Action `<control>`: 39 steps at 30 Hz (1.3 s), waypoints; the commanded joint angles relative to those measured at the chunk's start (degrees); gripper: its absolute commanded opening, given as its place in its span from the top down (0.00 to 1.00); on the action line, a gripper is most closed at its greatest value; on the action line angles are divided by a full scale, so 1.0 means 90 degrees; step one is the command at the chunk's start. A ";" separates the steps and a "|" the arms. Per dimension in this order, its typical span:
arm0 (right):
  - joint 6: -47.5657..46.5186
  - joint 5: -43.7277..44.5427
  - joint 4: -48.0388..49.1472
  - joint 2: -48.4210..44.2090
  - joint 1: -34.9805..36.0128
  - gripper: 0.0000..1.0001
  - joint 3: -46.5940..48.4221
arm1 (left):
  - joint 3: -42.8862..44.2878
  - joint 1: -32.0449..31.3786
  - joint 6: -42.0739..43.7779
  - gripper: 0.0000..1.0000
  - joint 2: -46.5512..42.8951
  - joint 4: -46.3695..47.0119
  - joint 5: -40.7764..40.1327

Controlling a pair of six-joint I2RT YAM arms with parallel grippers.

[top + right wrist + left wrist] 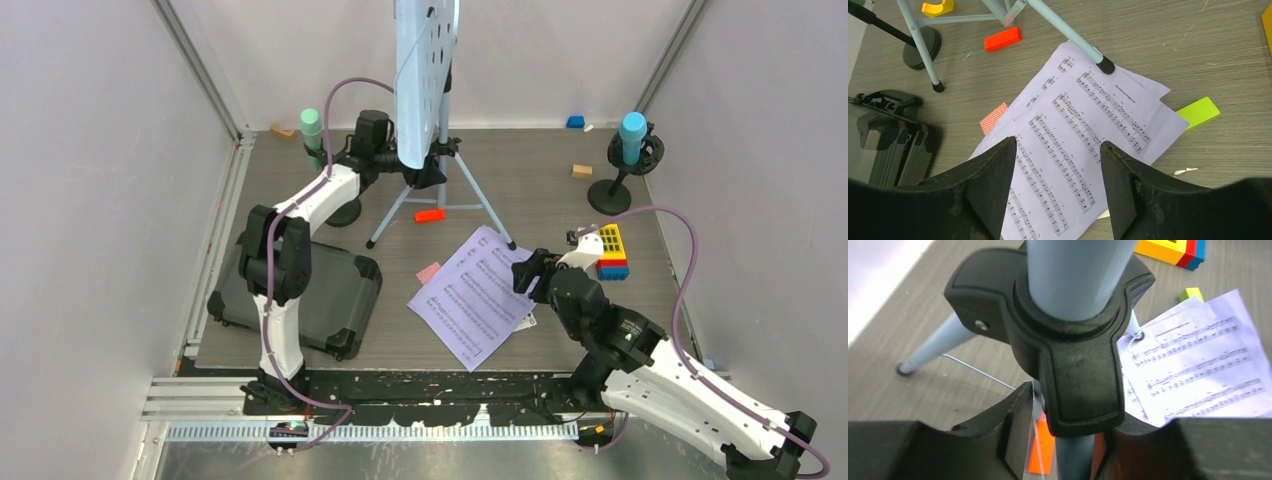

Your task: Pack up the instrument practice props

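The pale blue perforated music rack (pixel 425 70) stands on its tripod legs (pixel 480 200) at the back middle. My left gripper (pixel 420 172) straddles its pole just under the black hub (pixel 1073 355). In the left wrist view the gripper (pixel 1070 440) is open, with a gap on each side of the pole. Lilac sheet-music pages (pixel 480 295) lie flat in front of the stand. My right gripper (pixel 525 272) hovers open over the pages (pixel 1083 125), holding nothing. A green microphone (pixel 311 125) stands at the back left and a blue one (pixel 632 130) at the back right on black round-based poles (pixel 608 197).
A black case (pixel 330 290) lies shut at the front left. A red block (pixel 430 215) sits under the tripod and a playing card (pixel 428 272) lies beside the pages. A yellow, red and blue block stack (pixel 612 252) and a green block (pixel 1198 112) lie right of them.
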 commanded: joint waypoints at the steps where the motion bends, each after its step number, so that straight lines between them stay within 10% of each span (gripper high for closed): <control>1: -0.0018 0.0292 -0.0011 -0.0166 -0.0036 0.32 -0.0026 | -0.0171 -0.0056 -0.0285 0.53 -0.0027 -0.0056 0.0239; 6: 0.0020 0.0260 -0.0012 -0.0184 -0.0036 0.32 -0.0045 | -0.0611 -0.0028 -0.0781 0.43 -0.0444 0.0555 -0.0262; 11: 0.0053 0.0212 -0.0015 -0.0211 -0.0036 0.32 -0.0067 | -0.1060 -0.0028 -0.1246 0.01 -0.0941 0.1167 -0.0747; 24: 0.0036 0.0203 -0.0139 -0.0436 -0.0036 0.32 -0.0021 | -0.2778 -0.0187 -0.2738 0.00 -0.2862 0.1669 -0.3424; 39: 0.0123 0.0253 -0.0424 -0.0784 -0.0036 0.32 0.0040 | -0.3686 -0.2931 -0.4909 0.00 -0.3394 0.1564 -0.8088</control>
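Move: The left hand's part-open fingers are still on the music stand's pole, the black hub some 3 cm above the hand. The two sheets of music centre about 23 cm back and 9 cm to its right, some 17 cm below; the red block lies almost beneath, about 2 cm left, and the red card about 15 cm back and 3 cm left. From the idle right hand, the stand's pole is roughly 20 cm ahead and 18 cm left. The left fingers let go of the music stand's pole, spreading wide as the hand dips about 2 cm. The hand then draws out leftward and up clear of the pole, before sweeping back towards the sheets of music, coming right again and sinking slightly. It ends some 12 cm nearer the base, turned about 40 degrees counter-clockwise, fingers wide open. ##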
